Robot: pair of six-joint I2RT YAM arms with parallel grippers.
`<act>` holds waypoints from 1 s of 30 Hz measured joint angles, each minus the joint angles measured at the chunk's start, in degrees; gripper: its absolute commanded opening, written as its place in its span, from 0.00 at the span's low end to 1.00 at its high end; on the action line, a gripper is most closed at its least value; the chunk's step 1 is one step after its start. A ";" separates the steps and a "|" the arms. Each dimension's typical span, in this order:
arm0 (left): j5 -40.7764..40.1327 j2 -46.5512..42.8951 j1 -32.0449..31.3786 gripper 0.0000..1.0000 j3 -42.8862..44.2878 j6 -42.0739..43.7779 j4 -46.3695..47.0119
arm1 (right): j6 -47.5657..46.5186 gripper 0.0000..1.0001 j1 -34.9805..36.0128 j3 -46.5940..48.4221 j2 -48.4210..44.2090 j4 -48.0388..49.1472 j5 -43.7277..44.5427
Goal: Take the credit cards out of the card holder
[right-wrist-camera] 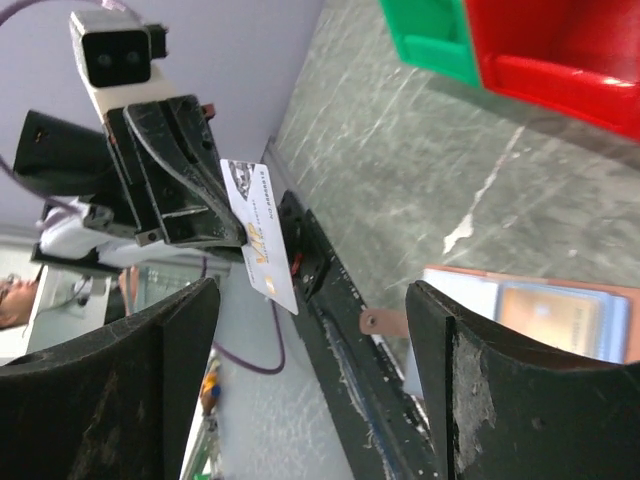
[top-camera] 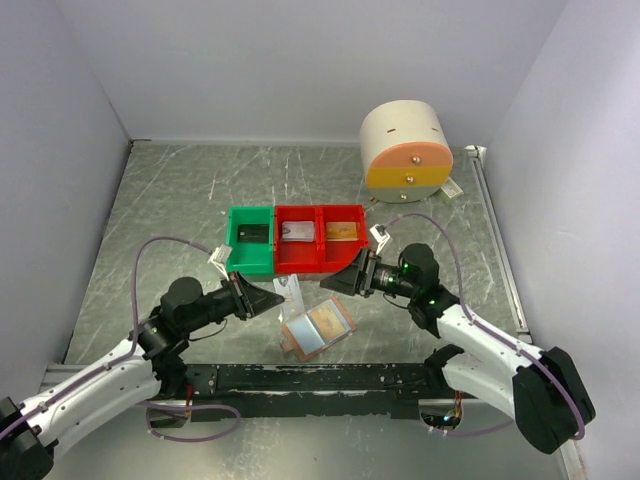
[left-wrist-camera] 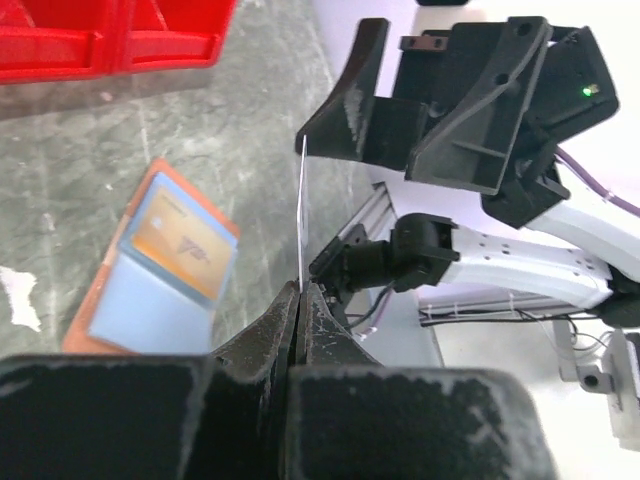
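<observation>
The tan card holder (top-camera: 318, 330) lies open on the table between the arms, and a gold card (left-wrist-camera: 180, 240) sits in its pale blue lining. My left gripper (top-camera: 272, 298) is shut on a white card marked VIP (right-wrist-camera: 260, 235) and holds it roughly flat above the table, left of the holder. That card shows edge-on (left-wrist-camera: 301, 210) in the left wrist view, pinched at its lower end. Facing it, my right gripper (top-camera: 340, 275) stands open a short way to the right, with nothing between its fingers (right-wrist-camera: 520, 390). The held card does not touch them.
Behind the holder stand a green bin (top-camera: 250, 238) with a dark card, a red bin (top-camera: 298, 236) with a silver card, and a red bin (top-camera: 342, 232) with a gold card. A cream cylinder with an orange band (top-camera: 405, 150) stands at the back right.
</observation>
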 measured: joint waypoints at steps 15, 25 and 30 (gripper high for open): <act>7.48 -1.60 0.17 0.07 -2.08 -2.29 11.15 | 1.31 0.50 12.74 5.84 11.52 7.19 -2.54; 9.73 1.20 0.17 0.07 -3.34 -3.63 15.30 | 3.23 0.23 12.83 6.16 12.00 11.67 -5.16; 9.73 0.81 0.17 0.07 -3.54 -4.04 15.41 | 4.24 0.13 12.87 6.16 12.74 13.25 -6.23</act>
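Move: The left hand already grips the white credit card, whose middle is 2 cm to its right and 1 cm ahead, at fingertip height. From the open right hand that card is about 8 cm to the left, 1 cm back and level in height. The open card holder lies 7 cm back, 2 cm left and 12 cm below the right hand; the red bins are some 19 cm ahead, 2 cm left and 10 cm lower. The right fingers come around the free edge of the card the left hand keeps pinched and close almost shut over it. The right hand gets there by sweeping about 6 cm left and 5 back towards the left fingertips, rising slightly later and turning some 20 degrees counter-clockwise. The left hand lifts and draws back about 3 cm with a slight clockwise turn. ##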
